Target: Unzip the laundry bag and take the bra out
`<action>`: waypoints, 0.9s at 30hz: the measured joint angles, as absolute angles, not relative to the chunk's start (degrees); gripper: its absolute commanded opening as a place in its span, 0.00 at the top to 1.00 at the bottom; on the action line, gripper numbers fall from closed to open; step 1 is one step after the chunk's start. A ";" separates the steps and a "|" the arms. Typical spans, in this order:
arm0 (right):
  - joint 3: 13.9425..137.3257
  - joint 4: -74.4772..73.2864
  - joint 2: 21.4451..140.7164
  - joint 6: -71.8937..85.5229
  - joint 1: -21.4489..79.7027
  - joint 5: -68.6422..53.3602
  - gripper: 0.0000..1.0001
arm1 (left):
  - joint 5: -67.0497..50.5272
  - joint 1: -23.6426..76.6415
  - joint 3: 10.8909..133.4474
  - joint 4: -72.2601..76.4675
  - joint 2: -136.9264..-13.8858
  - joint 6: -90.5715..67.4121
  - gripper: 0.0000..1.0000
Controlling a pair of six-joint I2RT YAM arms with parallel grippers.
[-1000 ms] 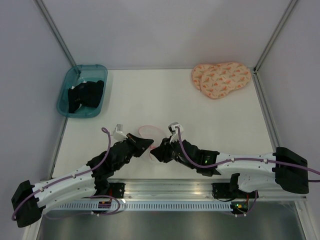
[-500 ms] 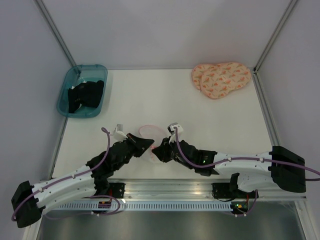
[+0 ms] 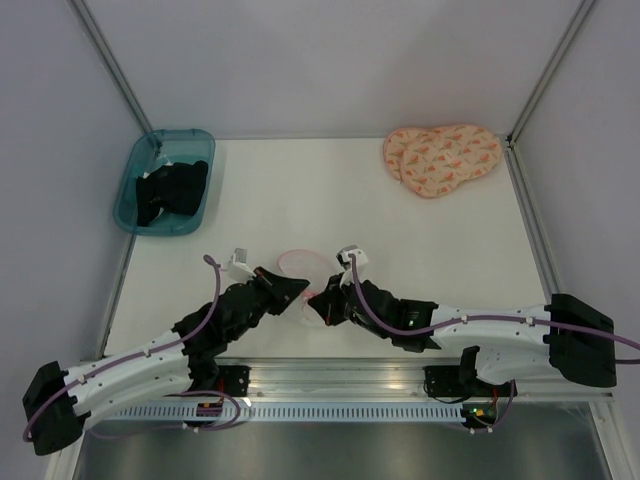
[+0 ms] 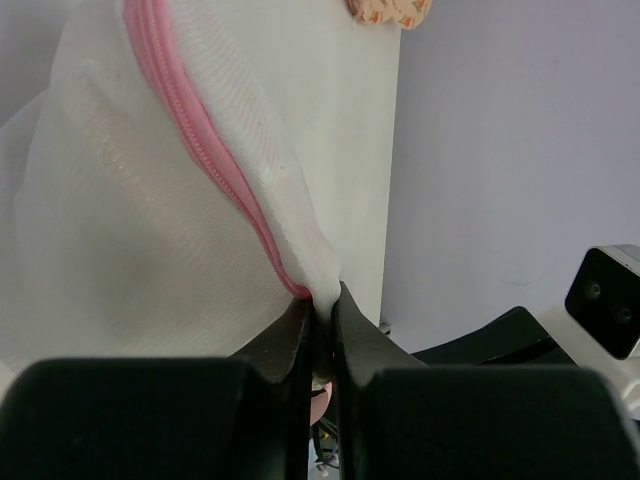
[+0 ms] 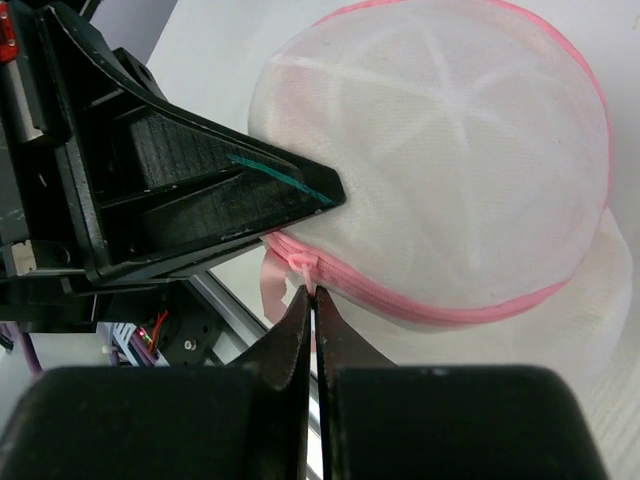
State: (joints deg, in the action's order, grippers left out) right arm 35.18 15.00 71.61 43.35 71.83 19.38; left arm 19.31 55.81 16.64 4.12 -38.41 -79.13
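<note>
The laundry bag [image 3: 298,264], white see-through mesh with pink edging, sits between both grippers near the table's front edge. My left gripper [image 4: 322,300] is shut on a pinch of mesh at the end of the pink zip [image 4: 196,150]; from above its tip [image 3: 302,287] sits on the bag's left side. My right gripper [image 5: 311,292] is shut on the small pink zip pull [image 5: 308,266], at the near-left end of the zip, close beside the left fingers [image 5: 200,170]. The bra shows only as pale white fabric [image 5: 450,110] through the mesh.
A teal bin [image 3: 202,148] with black clothing stands at the far left. A peach patterned pad [image 3: 442,160] lies at the far right corner. The metal rail [image 3: 330,375] with both arm bases runs along the near edge. Grey walls enclose the table.
My right gripper has closed, its jaws now pinching the zip pull, and it has edged slightly toward the bag. The left gripper keeps its hold and has not moved.
</note>
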 measured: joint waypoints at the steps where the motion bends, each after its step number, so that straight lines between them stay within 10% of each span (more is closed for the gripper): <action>1: 35.42 13.89 71.31 43.40 71.83 19.49 1.00 | 19.33 55.88 16.64 3.77 -37.98 -79.13 0.98; 27: 38.35 -17.67 67.72 44.77 71.70 35.94 1.00 | 10.46 54.52 16.82 4.12 -36.25 -68.38 0.98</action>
State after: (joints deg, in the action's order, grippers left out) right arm 38.35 -17.67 67.72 44.77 71.70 35.94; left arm 10.46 54.52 16.82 4.12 -36.25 -68.38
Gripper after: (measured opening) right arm 0.009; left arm 0.127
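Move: My right fingers already pinch the zip pull, close beside my left hand. The zip's far end, where I take the pull, lies about 8 cm to the right, 5 cm ahead and 6 cm lower. The laundry bag's middle hangs roughly 8 cm ahead, about level sideways and some 7 cm below. From my left hand, which holds the bag's corner, the zip's far end is about 8 cm right, 3 cm ahead and 7 cm down. Keeping the pull pinched, I draw it with my right hand about 10 cm to the right and some 5 cm down along the zip, away from my left hand, rolling the wrist so its left side drops about 25 degrees and swinging it roughly 15 degrees clockwise. My left hand keeps its grip on the corner, easing back under 2 cm and turning slightly clockwise. ##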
